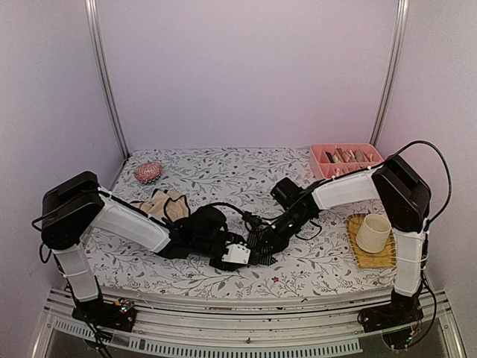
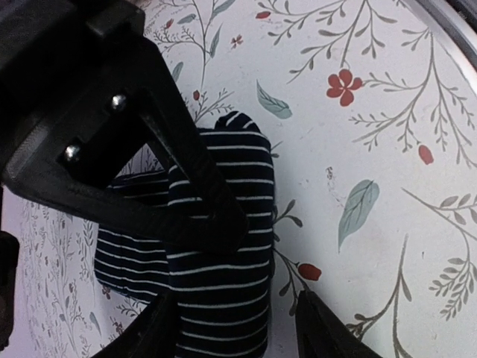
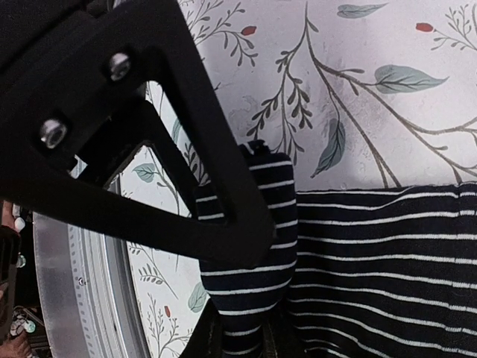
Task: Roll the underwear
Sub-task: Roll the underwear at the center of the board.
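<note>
The navy striped underwear (image 2: 223, 253) lies on the floral cloth, folded into a thick roll at one end. My left gripper (image 2: 235, 337) stands open astride that roll: its right finger (image 2: 328, 332) is clear of the cloth by a small gap. My right gripper (image 3: 242, 339) is shut on a fold of the navy underwear (image 3: 253, 283), the rest spreading flat to the right. In the top view both grippers, left (image 1: 244, 258) and right (image 1: 262, 245), meet at the table's near middle and hide the navy piece. The beige underwear (image 1: 165, 203) lies at the left.
A round reddish bowl (image 1: 147, 172) sits at the back left. A pink tray (image 1: 322, 153) of small items stands at the back right. A cream cup (image 1: 373, 233) rests on a yellow mat (image 1: 356, 253) beside the right arm. The metal front rail (image 3: 52, 298) runs close by.
</note>
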You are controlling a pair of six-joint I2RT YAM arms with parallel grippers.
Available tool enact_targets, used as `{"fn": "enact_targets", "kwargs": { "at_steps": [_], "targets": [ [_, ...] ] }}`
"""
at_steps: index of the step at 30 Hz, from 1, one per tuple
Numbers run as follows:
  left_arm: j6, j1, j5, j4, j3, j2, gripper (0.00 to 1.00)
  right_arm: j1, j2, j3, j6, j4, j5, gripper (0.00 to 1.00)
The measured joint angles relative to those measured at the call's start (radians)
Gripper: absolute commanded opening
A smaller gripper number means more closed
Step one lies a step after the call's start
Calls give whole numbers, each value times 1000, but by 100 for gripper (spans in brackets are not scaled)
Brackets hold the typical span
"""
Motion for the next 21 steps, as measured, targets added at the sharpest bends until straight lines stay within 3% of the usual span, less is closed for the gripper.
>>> {"fn": "enact_targets", "kwargs": {
  "at_steps": [4, 12, 18, 21],
  "targets": [
    [7, -3, -25, 26, 0, 22, 42, -1, 0, 0, 3, 0, -1, 7],
    [11, -6, -54, 58, 0, 42, 43, -2, 0, 0, 3, 0, -2, 8],
    [15, -9, -68, 75, 2, 55, 7, -8, 0, -1, 3, 0, -2, 15],
    [18, -11, -74, 74, 4, 55, 0, -8, 0, -1, 2, -1, 3, 26]
  ]
}}
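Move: The rolled near edge of the striped underwear lies crosswise at the left fingertips, already between the open pads: its middle is about 1 cm ahead, 2 cm right and 1 cm lower. Its flat, unrolled part lies some 6 cm ahead and 2 cm right. The beige cloth is about 14 cm ahead and 26 cm left. From the right hand, which already grips the roll, the roll's middle is about 2 cm left, level with it ahead and in height. Ease the left gripper about 1 cm forward and 1 cm down so its fingers sit astride the left part of the rolled edge, then shut them from about half open until they pinch the roll. Hold the right gripper in place meanwhile, still gripping the roll farther right. ##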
